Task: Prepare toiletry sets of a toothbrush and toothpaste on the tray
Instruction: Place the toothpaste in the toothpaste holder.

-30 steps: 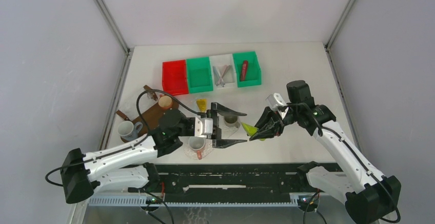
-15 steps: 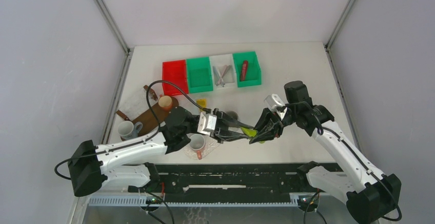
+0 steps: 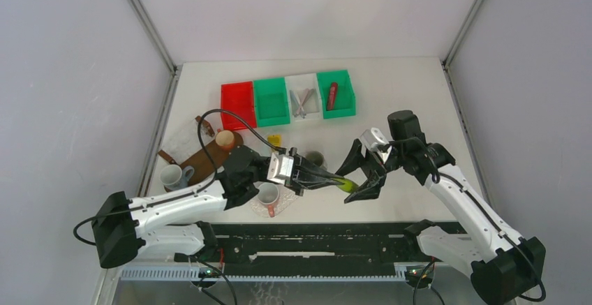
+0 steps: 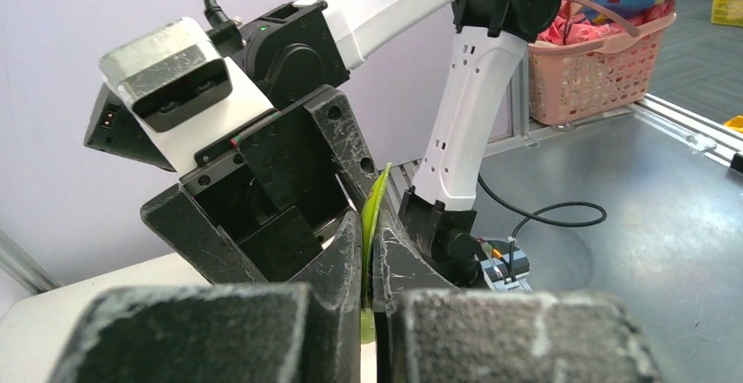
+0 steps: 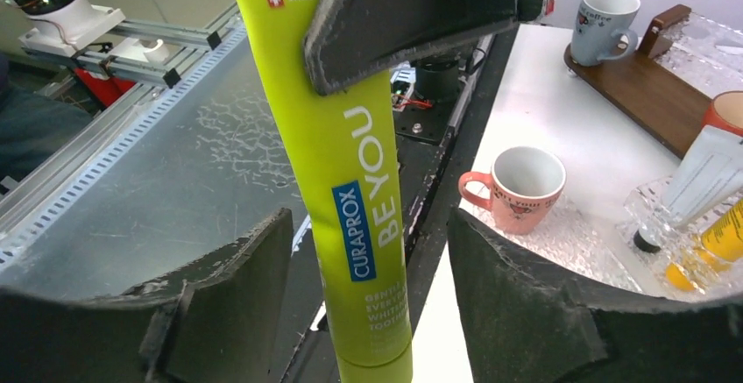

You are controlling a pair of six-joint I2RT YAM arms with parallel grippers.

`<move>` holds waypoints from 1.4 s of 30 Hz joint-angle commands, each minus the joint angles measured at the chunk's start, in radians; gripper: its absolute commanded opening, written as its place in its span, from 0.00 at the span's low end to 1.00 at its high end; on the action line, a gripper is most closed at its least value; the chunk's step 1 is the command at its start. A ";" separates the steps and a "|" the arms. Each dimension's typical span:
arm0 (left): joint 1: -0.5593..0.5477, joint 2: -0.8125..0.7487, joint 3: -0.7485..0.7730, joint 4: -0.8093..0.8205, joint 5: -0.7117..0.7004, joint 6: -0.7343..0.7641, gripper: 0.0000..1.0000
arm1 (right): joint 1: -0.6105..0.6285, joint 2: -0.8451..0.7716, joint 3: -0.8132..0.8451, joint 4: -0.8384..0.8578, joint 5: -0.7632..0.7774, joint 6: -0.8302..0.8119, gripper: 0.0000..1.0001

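A lime-green toothpaste tube (image 3: 348,184) hangs in the air over the table's near edge, between both grippers. My left gripper (image 3: 334,178) is shut on its flat crimped end, and the tube (image 4: 374,212) shows edge-on between the pads. My right gripper (image 3: 357,176) is open, its fingers standing clear on either side of the tube (image 5: 355,181). A clear tray (image 5: 653,221) holds a yellow tube (image 5: 729,236) and a white tube (image 5: 711,171). Slim toothbrushes (image 3: 301,102) lie in the white bin (image 3: 312,82).
A row of red (image 3: 238,105), green (image 3: 271,102), white and green (image 3: 345,95) bins stands at the back; the last holds a red tube (image 3: 332,95). A wooden board (image 3: 206,157), a white mug (image 3: 171,176) and a pink mug (image 5: 519,186) sit at the left.
My left gripper reached right and closed on the tube's flat end. My right gripper, which held the tube, has opened and let go.
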 commanded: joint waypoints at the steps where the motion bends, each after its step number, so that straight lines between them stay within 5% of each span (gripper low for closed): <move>1: 0.010 -0.058 0.001 0.062 -0.049 -0.041 0.00 | -0.019 -0.020 0.003 -0.019 -0.101 -0.061 0.75; 6: 0.048 -0.113 -0.052 0.019 -0.100 -0.125 0.00 | -0.078 -0.045 0.004 0.001 -0.089 -0.034 0.83; 16: 0.242 -0.362 0.036 -0.773 -0.312 -0.172 0.00 | -0.233 -0.075 0.010 0.121 0.033 0.115 0.89; 22: 0.443 -0.479 0.121 -1.056 -0.515 -0.132 0.00 | -0.260 -0.074 -0.043 0.169 0.132 0.119 0.89; 33: 0.929 -0.363 0.258 -1.116 -0.529 -0.115 0.00 | -0.285 -0.080 -0.109 0.235 0.234 0.137 0.89; 37: 1.048 -0.325 0.230 -1.020 -0.734 -0.095 0.00 | -0.285 -0.079 -0.110 0.237 0.272 0.140 0.89; 42: 1.177 -0.286 0.146 -0.789 -0.749 -0.102 0.00 | -0.286 -0.082 -0.111 0.233 0.298 0.132 0.89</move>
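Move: Some 50 cm to the left hand's left, 24 cm ahead and 30 cm below stands the toothpaste holder, clear with wooden ends. The wooden board lies about 41 cm left and 16 ahead of that hand, with the orange cup 35 cm left and 23 ahead, and the blue mug 50 cm left and 10 ahead. From the right hand the holder is about 54 cm left, 23 ahead and 22 lower. Carrying the green toothpaste, still pinched near one end, the left hand lifts it barely a centimetre, then sweeps some 36 cm left and 24 cm forward towards the holder, sinking about 5 cm; its fingers swing from pointing right to pointing forward, slightly down. The right hand, already clear of the tube, opens wider and moves away, some 9 cm forward and a little right and down, turning clockwise. ##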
